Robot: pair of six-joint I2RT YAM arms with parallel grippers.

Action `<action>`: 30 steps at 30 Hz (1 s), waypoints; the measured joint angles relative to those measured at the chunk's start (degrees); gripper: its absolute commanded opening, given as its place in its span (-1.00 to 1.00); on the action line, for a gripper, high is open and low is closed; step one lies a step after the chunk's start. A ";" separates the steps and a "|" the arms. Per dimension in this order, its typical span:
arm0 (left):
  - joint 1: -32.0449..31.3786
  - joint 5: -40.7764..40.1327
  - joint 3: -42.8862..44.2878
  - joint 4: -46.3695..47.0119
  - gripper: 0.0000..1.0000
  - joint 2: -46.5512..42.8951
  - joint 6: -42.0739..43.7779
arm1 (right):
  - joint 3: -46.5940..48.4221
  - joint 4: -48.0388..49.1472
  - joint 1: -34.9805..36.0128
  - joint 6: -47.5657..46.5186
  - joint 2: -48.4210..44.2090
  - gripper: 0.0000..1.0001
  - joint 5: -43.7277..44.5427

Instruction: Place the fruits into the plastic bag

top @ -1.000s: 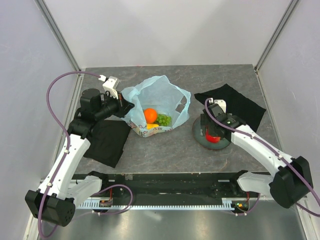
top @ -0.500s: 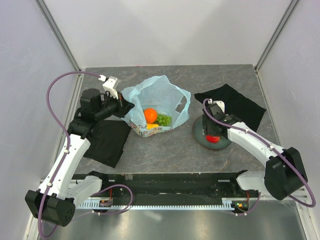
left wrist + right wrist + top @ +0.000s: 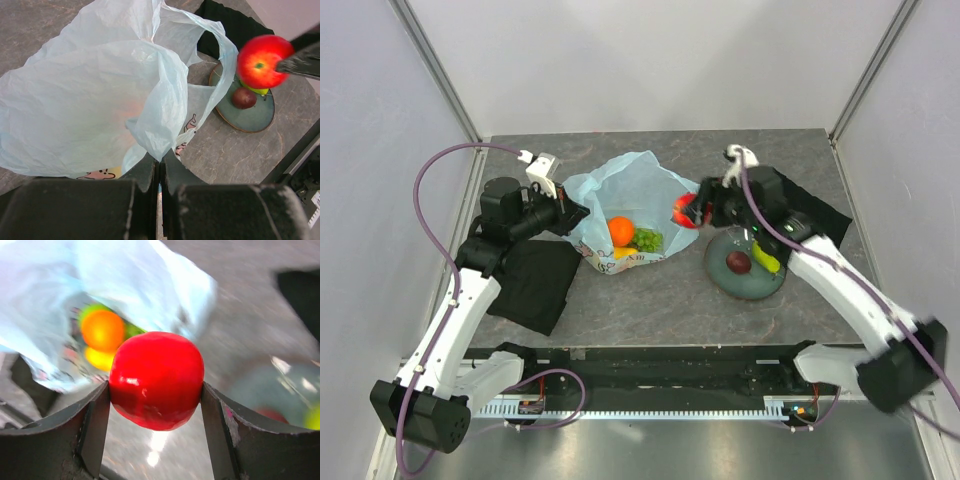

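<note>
The light-blue plastic bag (image 3: 638, 195) lies open mid-table, and my left gripper (image 3: 570, 212) is shut on its left edge. In the left wrist view the film (image 3: 100, 100) is pinched between the closed jaws of the left gripper (image 3: 160, 167). Inside the bag lie an orange (image 3: 621, 231), green grapes (image 3: 648, 240) and a yellow fruit (image 3: 623, 253). My right gripper (image 3: 692, 210) hangs beside the bag's right handle, shut on a red apple (image 3: 156, 380). A dark purple fruit (image 3: 738, 263) and a yellow-green fruit (image 3: 766, 260) rest on the grey-blue plate (image 3: 748, 287).
One black cloth (image 3: 532, 282) lies under the left arm. Another black cloth (image 3: 805, 208) lies at the back right, beyond the plate. Grey walls with metal posts close in the table on three sides.
My right gripper has closed on the red apple, lifted it off the plate and carried it left towards the bag, uncovering two fruits on the plate. The left arm has not moved.
</note>
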 measured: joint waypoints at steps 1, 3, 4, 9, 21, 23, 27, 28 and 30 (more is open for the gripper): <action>0.00 0.02 0.00 0.00 -0.97 0.00 0.00 | 1.16 2.12 0.50 0.24 2.60 -0.43 -0.98; 0.00 0.07 0.00 -0.02 -0.97 0.07 0.00 | 5.35 7.52 2.91 0.61 11.17 -0.43 -2.71; 0.00 0.04 0.00 0.00 -0.97 0.09 0.00 | 7.72 9.60 4.37 0.68 15.78 -0.43 -3.52; 0.00 0.07 -0.02 -0.02 -0.97 0.28 0.00 | 20.46 14.32 10.75 0.85 34.29 -0.34 -6.51; 0.00 0.07 -0.24 0.02 -0.97 0.33 0.00 | 32.33 19.61 15.85 2.67 48.87 0.96 -8.85; 0.00 0.07 -0.26 0.04 -0.97 0.33 -0.02 | 31.69 20.11 15.85 2.34 48.33 0.96 -8.28; 0.00 0.07 -0.28 0.02 -0.97 0.33 0.00 | 26.05 20.04 15.58 1.01 43.06 0.96 -5.62; 0.00 0.09 -0.28 0.02 -0.97 0.33 0.00 | 23.63 19.65 15.37 0.59 40.17 0.96 -4.83; 0.00 0.07 -0.28 0.02 -0.97 0.33 0.00 | 19.37 19.12 15.08 -0.24 34.53 0.96 -2.56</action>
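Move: The right hand already holds the red apple. The bag's middle lies about 16 cm to its left, 8 cm ahead and 11 cm below; the orange in the bag is some 20 cm left, 7 cm ahead and 14 cm down. Behind on the plate, the dark fruit sits about 9 cm right, 1 cm back and 17 cm down. From the left hand, pinching the bag's rim, the bag's middle is around 11 cm right, 6 cm ahead and 12 cm down. Still gripping the red apple, the right hand sweeps about 25 cm left and 8 cm forward over the bag's mouth, sinking some 5 cm and turning about 25 degrees counter-clockwise. At the far left of the swing its fingers open wide and let go of the apple; then it draws back about 6 cm to the right, rising slightly. The left hand stays put, keeping the rim pinched. ##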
